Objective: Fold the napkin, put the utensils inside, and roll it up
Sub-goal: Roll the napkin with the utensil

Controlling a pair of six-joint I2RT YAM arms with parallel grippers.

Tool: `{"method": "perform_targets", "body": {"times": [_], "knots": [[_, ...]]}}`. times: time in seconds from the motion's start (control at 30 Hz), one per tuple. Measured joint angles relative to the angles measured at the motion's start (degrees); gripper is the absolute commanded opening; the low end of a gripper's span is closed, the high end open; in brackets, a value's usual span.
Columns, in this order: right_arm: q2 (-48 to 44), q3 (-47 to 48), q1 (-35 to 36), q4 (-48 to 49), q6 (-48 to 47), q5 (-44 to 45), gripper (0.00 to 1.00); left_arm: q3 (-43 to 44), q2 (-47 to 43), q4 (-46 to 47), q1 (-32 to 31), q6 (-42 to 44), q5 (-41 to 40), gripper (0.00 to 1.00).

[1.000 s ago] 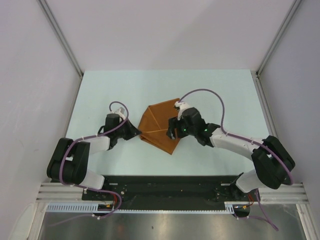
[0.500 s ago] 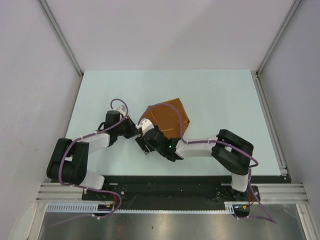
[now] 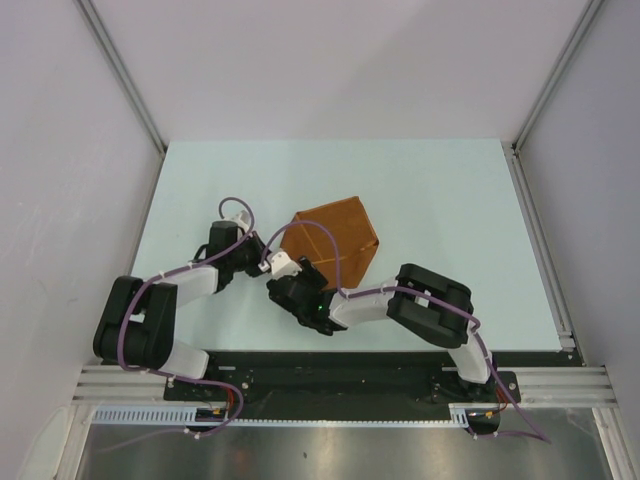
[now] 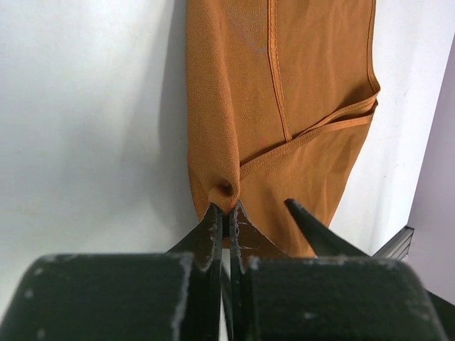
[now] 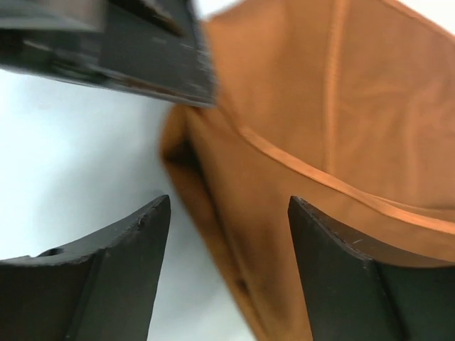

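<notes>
The rust-brown napkin [image 3: 335,235] lies folded into a compact, squarish shape on the pale table [image 3: 440,180]. My left gripper [image 3: 266,267] is shut on the napkin's near-left corner, and the cloth [image 4: 284,85] bunches at its tips [image 4: 226,207]. My right gripper [image 3: 284,283] hovers right beside it, open, with the napkin's left edge [image 5: 234,213] between its fingers [image 5: 146,238] but not pinched. One right finger [image 4: 313,227] shows in the left wrist view. The left gripper's body [image 5: 142,50] shows in the right wrist view. The utensils are out of view.
Grey walls and metal frame posts [image 3: 120,70] enclose the table on three sides. The arm bases sit on a black rail [image 3: 330,375] at the near edge. The right arm's elbow [image 3: 430,300] is folded low, in front of the napkin.
The right arm has swung from the napkin's right side across to its near-left corner, beside the left gripper. The napkin has kept much the same folded shape.
</notes>
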Motion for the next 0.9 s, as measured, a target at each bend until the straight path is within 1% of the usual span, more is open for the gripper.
{"method": "perform_targets", "body": {"times": [0.1, 0.2, 0.23, 0.3, 0.33, 0.4, 0.43, 0.47, 0.5, 0.57, 0.6, 0.67, 0.7, 0.77, 0.8, 0.9], "knots": [[0.11, 0.0, 0.0, -0.92, -0.57, 3.19, 0.66, 0.0, 0.0, -0.02, 0.61, 0.0, 0.31, 0.0], [0.11, -0.46, -0.04, -1.14, -0.9, 4.72, 0.58, 0.0, 0.0, -0.02, 0.9, 0.0, 0.68, 0.0], [0.11, -0.9, -0.02, -0.94, -0.96, 4.9, 0.52, 0.0, 0.0, -0.02, 0.9, 0.0, 0.79, 0.0], [0.02, -1.79, -0.02, -0.13, -1.14, 5.01, 0.42, 0.0, 0.0, 0.0, 0.9, 0.0, 0.96, 0.0], [0.0, -2.21, 0.0, 0.44, -1.44, 5.16, 0.31, 0.0, 0.0, 0.0, 0.92, 0.0, 0.96, 0.0], [-0.02, -2.89, 0.11, 1.14, -2.12, 4.35, 0.24, 0.0, 0.0, 0.02, 0.94, -0.02, 0.98, 0.0], [-0.02, -3.28, 0.11, 1.64, -2.4, 3.78, 0.17, 0.0, 0.0, 0.02, 0.94, -0.02, 0.98, 0.0], [-0.04, -3.58, 0.13, 2.19, -2.73, 3.15, 0.15, 0.0, 0.0, 0.04, 0.94, -0.02, 0.98, 0.0], [-0.11, -3.72, 0.11, 2.45, -3.21, 2.69, 0.09, 0.0, 0.0, 0.04, 0.94, -0.02, 0.98, 0.09], [-0.24, -3.82, 0.09, 2.69, -4.57, 0.37, 0.04, 0.0, 0.0, 0.07, 0.94, -0.02, 0.96, 0.26], [-0.42, -3.82, -0.04, 2.69, -5.35, -0.81, 0.0, 0.0, 0.0, 0.07, 0.96, -0.02, 0.96, 0.42], [-1.05, -3.82, -0.46, 2.14, -6.47, -3.89, 0.0, 0.0, -0.2, 0.04, 1.05, 0.0, 0.9, 0.56], [-1.51, -3.82, -0.76, 1.55, -6.69, -5.6, 0.0, -0.02, -0.35, 0.04, 1.16, 0.22, 0.96, 0.65], [-2.38, -3.48, -1.44, -0.35, -6.8, -9.4, 0.0, -0.11, -1.11, -0.2, 1.66, 0.07, 0.72, 0.71], [-2.73, -3.02, -1.95, -1.73, -6.71, -11.26, 0.0, -0.24, -1.75, -0.37, 2.1, 0.04, 0.68, 0.77], [-3.26, -0.87, -3.78, -6.27, -5.99, -17.18, 0.0, -1.25, -4.96, -1.09, 3.72, 0.15, -1.05, 0.82]]}}
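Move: The napkin's near-left edge, still unheld by the open right fingers, runs about 1 cm right of the right hand and roughly 1 cm below it. The napkin's left corner, pinched in the left fingers, is some 3 cm ahead and 4 cm left of the right hand, 1 cm higher. The napkin's middle lies about 7 cm ahead and 9 cm right. From the left hand, that edge spot is about 3 cm back, 5 cm right and 2 cm down. Sliding about 2 cm right, then sinking 1 cm as it comes back left, the right hand shuts its fingers on the napkin's edge beside the left gripper, and keeps its grip while turning counter-clockwise and easing slightly back. The left hand holds its corner until the right has nearly closed, then opens wide and lifts away leftward and up, about 2 cm. ##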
